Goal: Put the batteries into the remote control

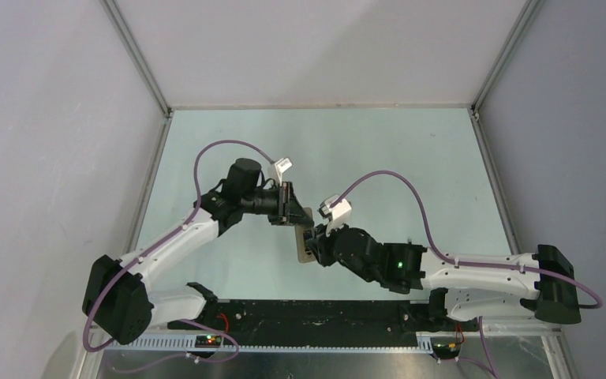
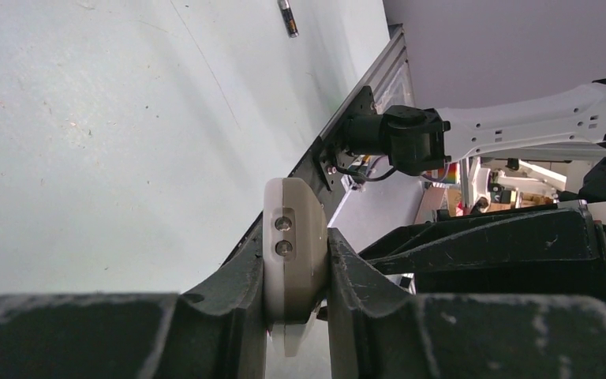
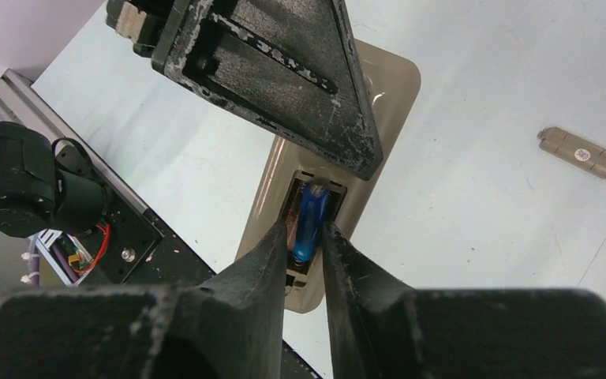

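Note:
The remote control is held above the table with its tan back and open battery slot facing the right wrist camera. My left gripper is shut on it edge-on; the remote fills the gap between the fingers. My right gripper is shut on the bright blue battery, which lies lengthwise in the slot. In the top view the left gripper and right gripper meet at the remote. The dark battery lies loose on the table.
A small tan flat piece, which looks like the battery cover, lies on the table to the right of the remote. The black base rail runs along the near edge. Grey walls enclose the pale green table.

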Controlling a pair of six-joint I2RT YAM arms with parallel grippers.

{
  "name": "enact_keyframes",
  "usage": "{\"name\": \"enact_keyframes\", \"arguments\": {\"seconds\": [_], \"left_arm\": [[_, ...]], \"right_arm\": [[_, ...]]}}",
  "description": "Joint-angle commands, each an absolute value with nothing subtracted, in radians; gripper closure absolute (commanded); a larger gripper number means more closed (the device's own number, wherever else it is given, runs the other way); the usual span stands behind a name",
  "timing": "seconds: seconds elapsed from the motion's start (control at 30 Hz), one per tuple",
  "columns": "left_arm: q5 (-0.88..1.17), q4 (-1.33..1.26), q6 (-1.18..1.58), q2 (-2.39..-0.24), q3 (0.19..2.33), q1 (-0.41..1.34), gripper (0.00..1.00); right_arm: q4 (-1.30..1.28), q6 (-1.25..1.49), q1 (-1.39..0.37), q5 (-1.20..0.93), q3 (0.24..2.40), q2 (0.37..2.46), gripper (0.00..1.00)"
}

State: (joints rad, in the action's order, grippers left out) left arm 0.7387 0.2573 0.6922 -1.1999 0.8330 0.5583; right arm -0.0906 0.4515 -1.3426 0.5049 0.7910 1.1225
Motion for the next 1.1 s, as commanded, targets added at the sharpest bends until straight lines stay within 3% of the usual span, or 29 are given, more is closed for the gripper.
{"name": "enact_keyframes", "arguments": {"seconds": [0.0,0.23,0.4,0.57,0.77,1.07], "left_arm": [[0.783,0.25,0.711,-1.188,0.871,0.549,1.0],[0.775,0.277,0.66,-1.212,0.861,0.549,1.0],[0.766,0.287,0.642,-1.237,0.865,0.549,1.0],[0.768,0.291,0.631,-1.255,0.879,0.549,1.0],[0.765,0.291,0.63,-1.251,0.893,0.549,1.0],[0.702,0.291,0.685,-1.236,0.955,0.548,1.0]], "right_arm": [[-0.107,0.464,-1.341,0.522,0.782,1.129,0.69],[-0.117,0.522,-1.26,0.43,0.795,1.111,0.57],[-0.119,0.532,-1.243,0.386,0.796,1.073,0.39],[-0.134,0.581,-1.202,0.327,0.796,1.02,0.32],[-0.259,0.807,-1.112,0.315,0.796,0.957,0.11],[-0.376,1.199,-1.029,0.241,0.792,0.955,0.01]]}}
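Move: The blue battery already sits in the remote's open bay, about 1 cm ahead of the right gripper's hand point and 1 cm below it. The remote's middle is about 1 cm ahead and 1 cm left. The loose cover lies roughly 18 cm ahead and 9 cm right, some 19 cm down on the table. From the left gripper, which grips the remote's far end, the blue battery is about 4 cm back and level sideways. Spread the right fingers from nearly closed to wide open, freeing the tips from the blue battery, and draw the gripper off the remote, about 5 cm right and 3 forward, rising a little, then sinking again. Swing that wrist clockwise and tip the fingers more downward, some 35 degrees in all. Keep the left grip on the remote, dipping it about 2 cm, then lifting it most of the way back. ##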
